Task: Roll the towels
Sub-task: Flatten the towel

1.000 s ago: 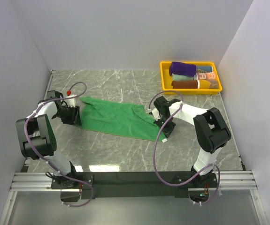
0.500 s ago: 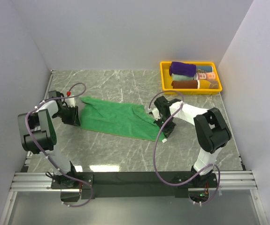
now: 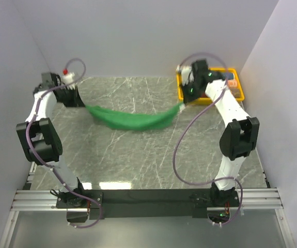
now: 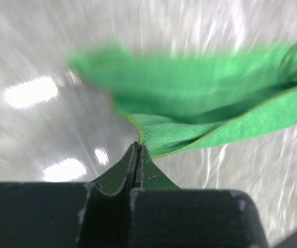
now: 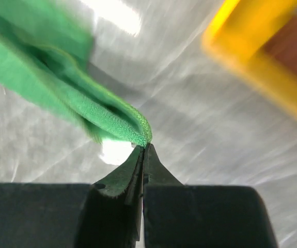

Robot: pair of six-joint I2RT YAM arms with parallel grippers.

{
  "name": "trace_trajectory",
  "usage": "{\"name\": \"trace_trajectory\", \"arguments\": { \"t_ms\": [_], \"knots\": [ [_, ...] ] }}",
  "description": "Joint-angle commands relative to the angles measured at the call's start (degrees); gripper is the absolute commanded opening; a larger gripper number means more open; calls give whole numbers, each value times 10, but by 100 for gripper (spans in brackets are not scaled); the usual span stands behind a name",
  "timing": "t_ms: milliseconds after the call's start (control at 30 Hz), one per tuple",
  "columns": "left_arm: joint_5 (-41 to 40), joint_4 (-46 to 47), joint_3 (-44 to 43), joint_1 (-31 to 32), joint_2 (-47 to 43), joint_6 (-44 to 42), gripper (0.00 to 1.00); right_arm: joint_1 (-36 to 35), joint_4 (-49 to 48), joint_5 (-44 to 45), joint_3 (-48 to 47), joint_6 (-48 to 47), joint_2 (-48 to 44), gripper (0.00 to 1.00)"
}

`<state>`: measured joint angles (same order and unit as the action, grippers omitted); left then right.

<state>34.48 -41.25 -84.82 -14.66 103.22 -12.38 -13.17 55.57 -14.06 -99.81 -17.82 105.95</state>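
The bright green towel [image 3: 133, 120] hangs in the air over the marble table, stretched between both arms and sagging in the middle. My left gripper [image 3: 82, 103] is shut on its left end; in the left wrist view the closed tips [image 4: 138, 147] pinch a hemmed corner of the green towel [image 4: 200, 103]. At the other end my right gripper [image 3: 183, 102] is shut too. The right wrist view shows its tips [image 5: 144, 147] clamped on a folded edge of the towel [image 5: 86, 108]. Both wrist views are motion-blurred.
The yellow tray [image 3: 239, 93] stands at the back right, mostly hidden behind my right arm; its rim [image 5: 251, 57] shows close beside the right gripper, with something brown [image 5: 293, 36] inside. White walls enclose the table on three sides.
The left gripper closed on the towel's left end. Both arms then rose and moved toward the back, lifting the towel off the table, where it lay flat before.
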Motion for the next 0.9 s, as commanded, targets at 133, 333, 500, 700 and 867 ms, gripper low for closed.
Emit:
{"name": "trace_trajectory", "arguments": {
  "t_ms": [133, 333, 500, 700, 867],
  "knots": [
    [59, 85, -174, -6, -26, 93, 0, 41, 63, -33, -432, -32, 131, 0],
    [27, 126, -117, -9, -105, 80, 0, 46, -78, -40, -243, -26, -8, 0],
    [23, 79, 17, -20, -179, 5, 0, 47, -54, -55, -69, -63, -71, 0],
    [-12, 13, 230, -22, -249, -96, 0, 38, -86, -46, 185, -77, -147, 0],
    [-54, -5, 362, -22, -256, -172, 0, 28, -105, -16, 328, -92, -156, 0]
  ]
}}
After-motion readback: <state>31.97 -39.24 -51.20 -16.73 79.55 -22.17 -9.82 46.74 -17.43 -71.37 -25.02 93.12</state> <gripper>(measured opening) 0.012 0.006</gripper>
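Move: The left hand already holds one end of the green towel, whose sagging middle lies about 19 cm to its right, some 3 cm back and 7 cm below. From the right hand, holding the other end, that middle is about 18 cm left, 3 cm back and 9 cm lower. The yellow bin's middle lies about 16 cm ahead of the right hand, 12 cm right and 12 cm below; the purple roll in it, some 20 cm ahead, 8 cm right and 9 cm below. Still pinching the green towel's two ends, both hands fling upward by some 16 cm and forward, the right reaching farther out, fingertips swinging up. They then sweep back towards the bases and down past their starting height, fingers tipping down again, the left ending farther back; both grips stay shut. ##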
